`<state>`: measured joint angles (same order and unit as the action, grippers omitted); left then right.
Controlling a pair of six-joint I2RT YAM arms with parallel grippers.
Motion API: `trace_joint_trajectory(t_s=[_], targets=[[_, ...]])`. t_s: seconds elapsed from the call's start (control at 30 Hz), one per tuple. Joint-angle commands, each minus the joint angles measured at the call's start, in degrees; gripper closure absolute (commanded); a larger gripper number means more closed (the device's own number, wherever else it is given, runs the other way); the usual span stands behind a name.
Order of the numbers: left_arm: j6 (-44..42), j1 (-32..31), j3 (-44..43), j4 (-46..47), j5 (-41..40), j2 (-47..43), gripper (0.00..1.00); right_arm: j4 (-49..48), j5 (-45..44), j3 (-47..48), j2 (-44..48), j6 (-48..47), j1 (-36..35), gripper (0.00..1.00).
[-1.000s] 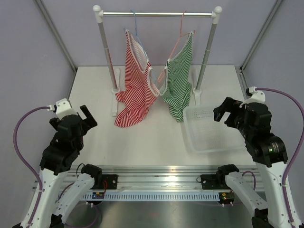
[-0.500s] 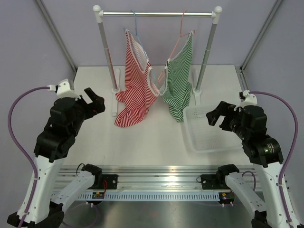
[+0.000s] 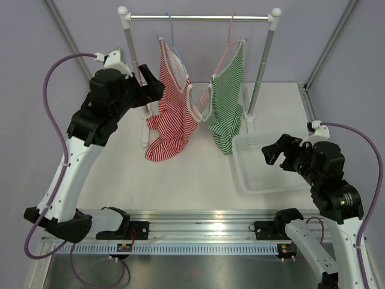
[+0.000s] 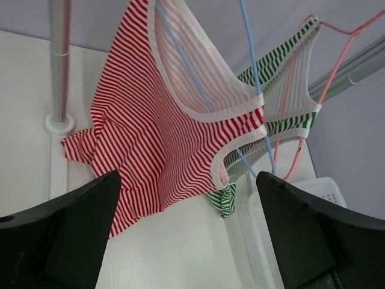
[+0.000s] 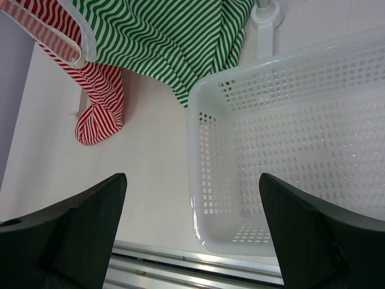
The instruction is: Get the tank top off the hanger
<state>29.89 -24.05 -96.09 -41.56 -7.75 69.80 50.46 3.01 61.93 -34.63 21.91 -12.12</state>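
Observation:
A red-striped tank top [image 3: 174, 114] hangs on a blue hanger [image 3: 170, 33] from the rail. A green-striped tank top [image 3: 227, 102] hangs beside it on a pink hanger [image 3: 225, 48]. My left gripper [image 3: 150, 89] is raised and open, just left of the red top, not touching it. In the left wrist view the red top [image 4: 150, 138] and the blue hanger [image 4: 192, 72] show beyond the open left gripper [image 4: 186, 180]. My right gripper [image 3: 277, 150] is open and empty above the basket's left rim, shown in the right wrist view [image 5: 192, 177].
A white perforated basket [image 3: 264, 180] sits at the right, also in the right wrist view [image 5: 198, 150]. The rack's rail [image 3: 198, 18] rests on two posts [image 3: 133, 66] [image 3: 261, 66]. The red top's hem touches the table. Purple walls enclose the table.
My left arm has risen from low at the near left and swung forward up to the red tank top. My right gripper has shifted slightly left over the basket.

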Motion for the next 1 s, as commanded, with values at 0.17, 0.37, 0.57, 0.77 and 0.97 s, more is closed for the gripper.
trace_joint_trajectory(t_s=[0.17, 0.37, 0.57, 0.77, 0.97], targets=[[-5.7, -7.1, -19.0, 0.6, -8.9, 16.9, 0.01, 0.8, 4.5, 0.0, 1.8, 1.0, -0.4, 0.01], [-10.5, -9.6, -28.9, 0.8, -14.7, 26.8, 0.05, 2.0, 5.8, 0.3, 2.4, 0.3, -0.4, 0.00], [-13.6, -9.8, -34.1, 1.7, -22.8, 33.0, 0.18, 3.2, 8.3, 0.6, 3.7, 0.1, -0.4, 0.00], [-17.7, -9.8, -39.3, 1.9, -27.7, 39.3, 0.39, 4.7, 8.4, 0.4, 4.6, -0.5, -0.4, 0.01], [-18.6, -9.8, -39.9, 1.0, -30.7, 39.5, 0.67, 4.8, 8.6, -0.3, 5.2, -0.5, -0.4, 0.01]])
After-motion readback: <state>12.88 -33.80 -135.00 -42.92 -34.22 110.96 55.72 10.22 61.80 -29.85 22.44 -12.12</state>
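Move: The blue hanger in the red tank top hangs about 16 cm ahead of the left hand, 7 cm to its right and a couple of centimetres lower. The green tank top is some 17 cm to the right of that hanger, and the rack's left post stands roughly 14 cm to its left, both about as far out as the hanger. From the right hand, the blue hanger is around 28 cm ahead, 32 cm left and 10 cm higher. The left hand brings its fingertips either side of the blue hanger at the red tank top's neck opening and closes on it, from wide open to about a third. It gets there by reaching some 15 cm forward and first swinging right, then easing slightly left and down, its left side rolling up about 25 degrees. The right hand, open and empty, draws back about 3.5 cm. ##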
